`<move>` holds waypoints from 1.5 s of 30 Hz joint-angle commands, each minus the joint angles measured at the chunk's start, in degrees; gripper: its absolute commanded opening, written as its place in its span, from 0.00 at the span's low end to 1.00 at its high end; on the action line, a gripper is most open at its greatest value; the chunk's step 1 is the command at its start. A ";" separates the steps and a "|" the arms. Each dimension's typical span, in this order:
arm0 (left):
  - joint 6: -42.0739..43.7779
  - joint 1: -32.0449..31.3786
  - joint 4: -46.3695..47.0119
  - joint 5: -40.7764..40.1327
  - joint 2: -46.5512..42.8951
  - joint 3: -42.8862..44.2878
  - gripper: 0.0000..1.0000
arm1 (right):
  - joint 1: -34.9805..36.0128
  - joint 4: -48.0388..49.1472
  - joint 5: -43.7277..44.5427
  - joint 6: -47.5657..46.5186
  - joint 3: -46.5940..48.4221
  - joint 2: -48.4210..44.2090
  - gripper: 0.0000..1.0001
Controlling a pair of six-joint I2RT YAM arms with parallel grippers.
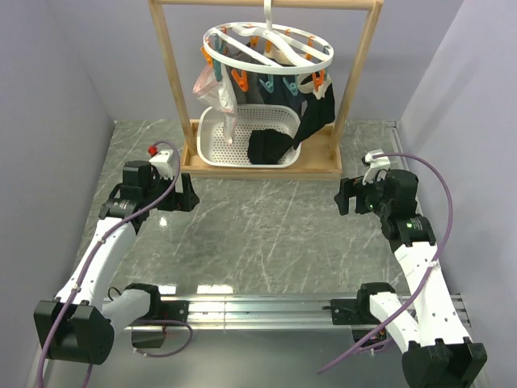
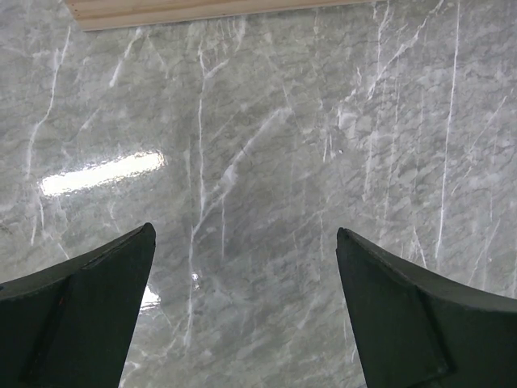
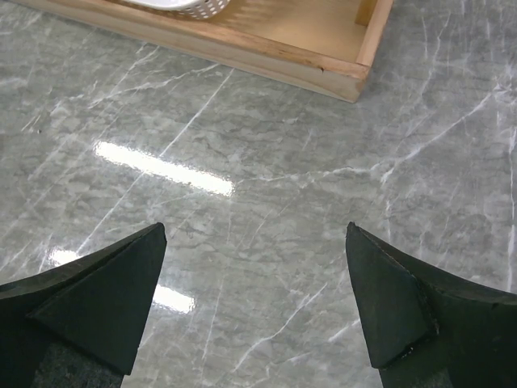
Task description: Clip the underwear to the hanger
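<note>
The black underwear (image 1: 269, 146) lies bunched in the right half of the white perforated basket (image 1: 212, 142). Above it the round white hanger (image 1: 266, 44) hangs by its hook from the top bar of the wooden rack, with orange and teal clips dangling. More black cloth (image 1: 321, 105) hangs from clips on its right side, and a pale pink-white garment (image 1: 215, 87) hangs on its left. My left gripper (image 1: 187, 195) (image 2: 244, 229) is open over bare marble, left of the rack's base. The right gripper (image 1: 346, 196) (image 3: 255, 226) is open too, off the base's right corner. Nothing sits between either pair of fingers.
The wooden rack (image 1: 173, 81) stands at the back of the table on a flat wooden base (image 1: 323, 166) (image 3: 266, 48) (image 2: 202, 10) that carries the basket (image 3: 186, 6). Grey walls close in on the left and right. Between the two arms lies grey marble tabletop (image 1: 258, 234).
</note>
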 commanded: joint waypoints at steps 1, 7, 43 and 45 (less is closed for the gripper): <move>2.29 0.18 2.03 -0.01 -0.64 0.31 0.99 | 0.00 1.09 -0.36 0.46 -0.16 -0.05 0.99; 7.39 -3.68 1.77 -1.14 0.85 1.98 0.99 | -0.44 1.96 -0.45 1.16 -0.42 0.13 0.99; -6.76 -23.47 24.36 -23.73 68.86 60.87 0.76 | -1.32 3.11 2.27 1.60 2.13 6.63 0.99; -6.32 -23.55 23.22 -24.79 70.63 62.97 0.76 | -1.41 3.11 2.71 1.77 2.22 7.16 0.99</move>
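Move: The black underwear lies in the white basket, about 31 cm ahead of the left hand, 25 cm to its right and 13 cm below. The basket's middle is 33 cm ahead, 18 cm right and 13 cm below; the pale see-through bag hangs roughly 34 cm ahead, 8 cm right and 5 cm above. From the right hand, the underwear is some 32 cm ahead, 19 cm left and 17 cm below. Left hand sweeps some 35 cm forward-right over the basket towards the underwear, dipping late, fingers narrowing; right sinks. ##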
